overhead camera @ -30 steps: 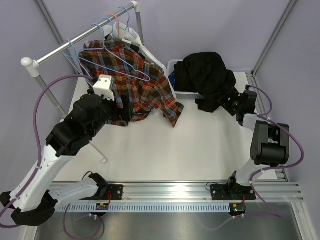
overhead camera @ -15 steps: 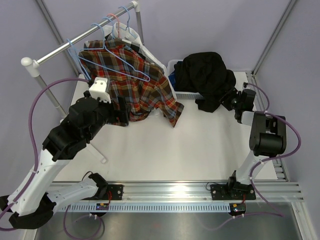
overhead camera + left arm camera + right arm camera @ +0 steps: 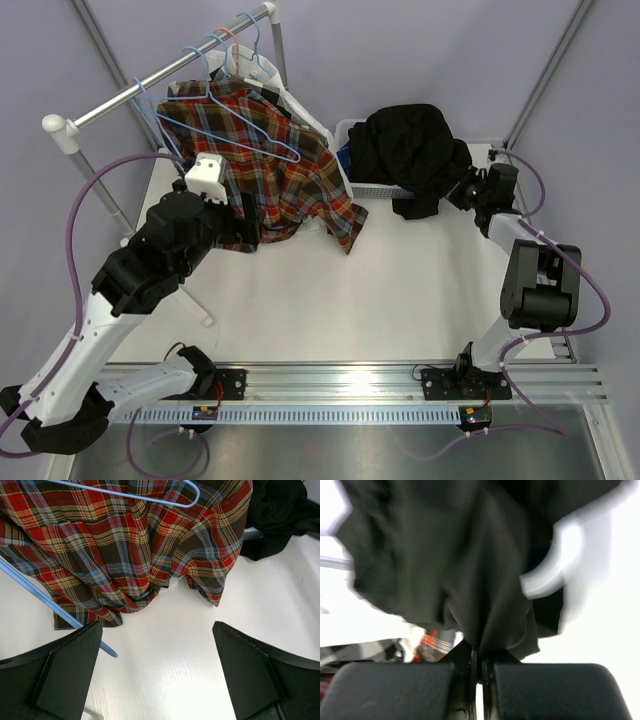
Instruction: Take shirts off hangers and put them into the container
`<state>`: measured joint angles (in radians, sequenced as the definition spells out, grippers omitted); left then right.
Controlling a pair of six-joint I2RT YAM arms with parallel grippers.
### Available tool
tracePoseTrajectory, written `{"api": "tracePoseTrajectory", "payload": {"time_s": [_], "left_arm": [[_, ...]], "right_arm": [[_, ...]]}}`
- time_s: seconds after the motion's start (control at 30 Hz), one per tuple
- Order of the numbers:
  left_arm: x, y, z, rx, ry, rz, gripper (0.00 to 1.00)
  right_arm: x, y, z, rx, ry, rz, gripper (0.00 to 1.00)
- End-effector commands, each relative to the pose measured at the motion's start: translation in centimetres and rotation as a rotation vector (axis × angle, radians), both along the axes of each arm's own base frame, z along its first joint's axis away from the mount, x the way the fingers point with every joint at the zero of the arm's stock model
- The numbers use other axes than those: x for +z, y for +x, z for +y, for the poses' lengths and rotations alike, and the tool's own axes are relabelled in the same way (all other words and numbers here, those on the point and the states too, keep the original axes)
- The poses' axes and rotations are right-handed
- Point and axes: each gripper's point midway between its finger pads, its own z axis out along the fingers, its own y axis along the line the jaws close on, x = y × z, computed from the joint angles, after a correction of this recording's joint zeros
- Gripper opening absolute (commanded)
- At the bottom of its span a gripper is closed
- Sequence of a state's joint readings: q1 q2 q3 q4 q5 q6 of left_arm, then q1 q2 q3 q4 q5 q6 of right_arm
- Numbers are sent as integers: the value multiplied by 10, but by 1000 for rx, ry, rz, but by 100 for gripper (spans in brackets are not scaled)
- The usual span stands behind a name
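Observation:
The black shirt [image 3: 410, 145] is heaped over the whitish container [image 3: 347, 128] at the back right, and its lower edge spills onto the table. My right gripper [image 3: 463, 190] is shut on a fold of that black shirt [image 3: 470, 555], pinched between the closed jaws [image 3: 479, 655]. The red-orange plaid shirt [image 3: 275, 160] hangs from the rail with light blue hangers [image 3: 250, 125] lying on it. Just in front of the plaid hem [image 3: 125, 545], my left gripper [image 3: 157, 630] stands wide open over bare table, holding nothing. A blue hanger rod [image 3: 45, 602] passes by its left finger.
A metal rail with white caps [image 3: 130, 95] crosses the back left, and its stand's leg [image 3: 200, 305] reaches toward the table's middle. Frame posts stand at the back corners. A blurred white curve [image 3: 552, 565] shows beside the black cloth.
My right gripper has shut on the black shirt's edge and shifted slightly back and right. The left arm has only wavered in place, still open.

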<state>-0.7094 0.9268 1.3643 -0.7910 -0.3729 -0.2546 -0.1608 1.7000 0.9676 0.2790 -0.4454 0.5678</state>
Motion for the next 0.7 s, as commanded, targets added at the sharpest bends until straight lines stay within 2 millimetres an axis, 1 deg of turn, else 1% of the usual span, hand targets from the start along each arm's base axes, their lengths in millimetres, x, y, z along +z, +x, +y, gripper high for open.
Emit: {"api": "tracePoseTrajectory", "payload": {"time_s": [0.0,0.03,0.1,0.13,0.17,0.2,0.23,0.27,0.3,0.33,0.37,0.4,0.43,0.5,0.53,0.57,0.6,0.63,0.67], "left_arm": [[17,6,0,9,-11,-55,99],[17,7,0,7,-5,-57,99],[18,8,1,13,-4,-58,99],[19,8,1,15,-3,-61,99],[18,8,1,17,-1,-60,99],[18,8,2,17,-4,-60,99],[17,8,2,21,-4,-58,99],[17,8,3,24,-4,-58,99],[18,6,4,25,-9,-61,99],[16,6,4,28,-12,-57,99],[15,6,4,30,-13,-56,99],[16,5,5,33,-19,-58,99],[15,5,5,34,-24,-54,99],[14,3,5,36,-36,-50,99],[14,2,6,35,-41,-51,99],[12,2,6,40,-41,-47,99],[12,1,7,40,-45,-47,99],[13,0,8,42,-48,-51,99],[12,-1,9,45,-49,-51,99]], "right_arm": [[96,14,11,44,-105,-170,0],[122,20,20,60,-117,-201,0],[142,29,31,86,-116,-223,0],[171,36,42,119,-101,-271,0],[170,45,47,128,-70,-261,1],[176,51,50,132,-56,-273,1],[187,61,58,151,-44,-307,1],[192,67,62,152,-34,-320,1],[209,74,66,154,-37,-360,1],[203,85,71,162,-36,-359,1],[205,87,89,195,-37,-373,1],[219,93,96,207,-38,-409,2],[210,104,103,219,-36,-413,2],[217,113,122,235,-43,-470,4],[201,122,128,234,-44,-455,4],[202,127,137,231,-48,-476,4],[193,133,141,224,-49,-465,4],[170,143,145,221,-53,-431,4],[160,147,149,220,-66,-417,5]]}}
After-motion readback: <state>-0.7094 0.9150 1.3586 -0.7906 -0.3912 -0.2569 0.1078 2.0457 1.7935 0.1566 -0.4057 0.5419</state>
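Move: The right hand holds the trailing end of the black shirt just outside the container's near right corner. The container's middle is about 12 cm ahead of it, 17 cm left and 4 cm lower; the shirt's bulk lies some 10 cm ahead and 12 cm left, about level in height. The plaid shirt hangs roughly 45 cm left, 3 cm ahead and 12 cm higher. From the left hand, the container is around 36 cm ahead, 30 cm right and 27 cm below. Up first, fast, by some 20 cm, with the right hand drifting forward and left as the fingers tip upward; then on forward and left over the container, sinking about 6 cm towards the end. The shut fingers keep their pinch on the black shirt's loose end, carrying it inward over the container, while the hand swings slightly counter-clockwise. ##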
